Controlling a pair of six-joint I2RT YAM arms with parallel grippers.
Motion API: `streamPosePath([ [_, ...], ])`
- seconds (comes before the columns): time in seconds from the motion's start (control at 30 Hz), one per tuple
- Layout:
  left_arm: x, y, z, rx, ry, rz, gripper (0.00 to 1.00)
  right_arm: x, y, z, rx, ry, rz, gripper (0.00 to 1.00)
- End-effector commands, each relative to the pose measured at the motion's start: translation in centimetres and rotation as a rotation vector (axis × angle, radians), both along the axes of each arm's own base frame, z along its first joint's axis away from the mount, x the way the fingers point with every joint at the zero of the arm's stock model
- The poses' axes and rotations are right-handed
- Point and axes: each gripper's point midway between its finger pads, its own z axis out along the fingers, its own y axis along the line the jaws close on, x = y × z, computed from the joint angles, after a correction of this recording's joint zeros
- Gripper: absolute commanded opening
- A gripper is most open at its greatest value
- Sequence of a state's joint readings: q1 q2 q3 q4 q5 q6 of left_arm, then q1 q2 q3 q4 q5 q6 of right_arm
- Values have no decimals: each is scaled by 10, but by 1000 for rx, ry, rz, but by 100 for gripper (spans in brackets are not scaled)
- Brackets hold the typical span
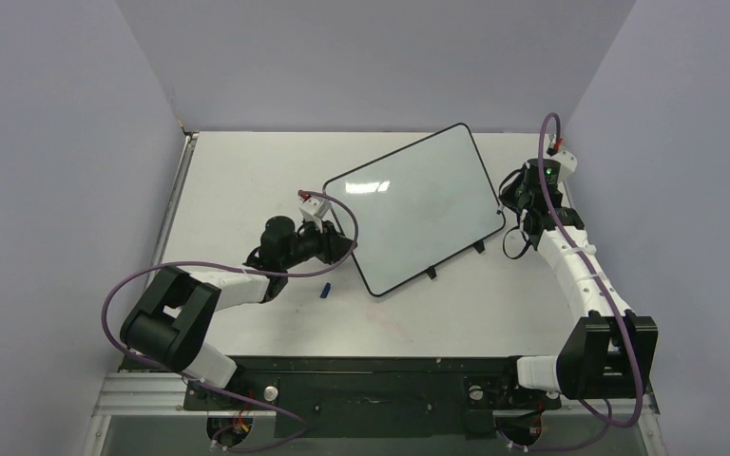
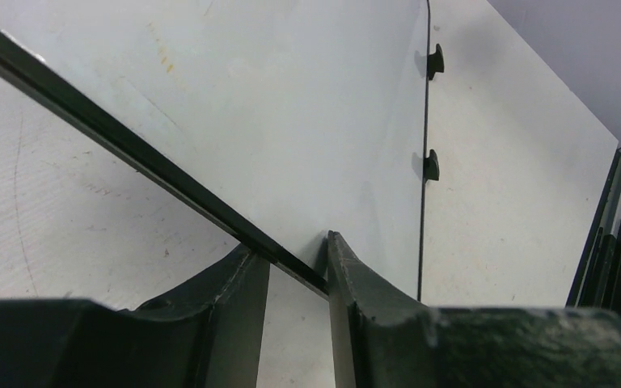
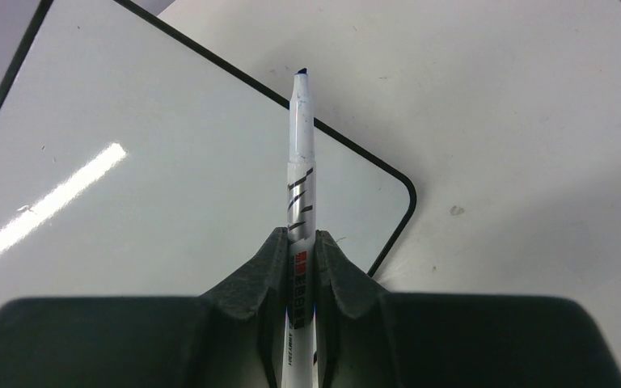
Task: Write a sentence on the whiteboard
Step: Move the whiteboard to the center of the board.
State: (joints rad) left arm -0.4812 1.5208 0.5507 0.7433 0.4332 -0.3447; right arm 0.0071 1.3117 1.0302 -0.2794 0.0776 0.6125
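Observation:
The whiteboard [image 1: 413, 209] lies tilted on the table, glossy white in a thin black frame, with two small black feet on its near edge. Its surface [image 3: 129, 202] is blank and no sentence is in view. My left gripper [image 1: 347, 245] straddles the board's left edge. In the left wrist view the jaws [image 2: 297, 250] stand apart, the black frame [image 2: 129, 149] crossing the gap and the right finger [image 2: 348, 267] touching the board. My right gripper [image 1: 521, 207] is at the board's right corner, shut on a white marker [image 3: 299, 145] whose uncapped blue tip points out over the board's edge.
A small blue cap [image 1: 324, 290] lies on the table just in front of the left gripper. Grey walls close in the table on three sides. A metal rail [image 2: 614, 210] runs along the near edge by the arm bases.

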Motion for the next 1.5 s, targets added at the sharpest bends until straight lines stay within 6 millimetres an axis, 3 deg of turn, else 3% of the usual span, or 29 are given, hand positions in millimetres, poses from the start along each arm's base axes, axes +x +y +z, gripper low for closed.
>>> streamPosePath([
  [0.0,11,5,8,40,-95,16,28,1,-1,6,-6,-23,4,0],
  [0.3,10,7,14,37,-112,26,31,0,-2,5,-7,-24,3,0],
  [0.63,7,12,22,37,-125,38,47,-4,-3,7,-12,-25,0,0],
  [0.9,0,23,36,50,-146,77,58,-9,0,20,-26,-42,29,0],
  [1.13,-15,57,83,43,-221,192,61,-17,39,61,12,-130,242,0],
  [1.3,-23,69,117,15,-267,231,62,-26,67,90,-18,-177,371,0],
  [1.37,-23,70,133,-10,-260,240,62,-32,91,99,-8,-207,490,0],
  [1.4,-23,67,155,-39,-278,235,62,-38,111,105,13,-226,580,0],
  [1.43,-25,64,157,-34,-254,215,62,-44,125,108,21,-238,663,0],
  [1.47,-25,61,182,-72,-264,208,62,-50,139,114,24,-253,725,0],
])
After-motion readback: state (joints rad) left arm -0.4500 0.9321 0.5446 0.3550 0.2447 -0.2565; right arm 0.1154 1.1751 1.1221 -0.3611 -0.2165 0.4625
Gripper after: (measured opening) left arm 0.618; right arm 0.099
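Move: The whiteboard's middle is about 16 cm to the right of my left hand, 10 cm ahead and barely lower; the left fingers still straddle its left edge. The blue cap lies some 7 cm to the left of that hand and 11 cm back. From my right hand, holding the marker, the board's middle is about 19 cm left, 4 cm ahead and 8 cm below; the nearer black clip is 3 cm left, 7 cm back, 9 cm below. I open my left fingers wide around the whiteboard's edge, dipping a centimetre first, then lift that hand clear: up about 12 cm and left some 6 cm, fingertips tilting up. My right hand, after a near standstill, swings left and up, about 8 cm each, drawing back slightly and turning some 25 degrees counter-clockwise over the board's right part, still gripping the marker. ##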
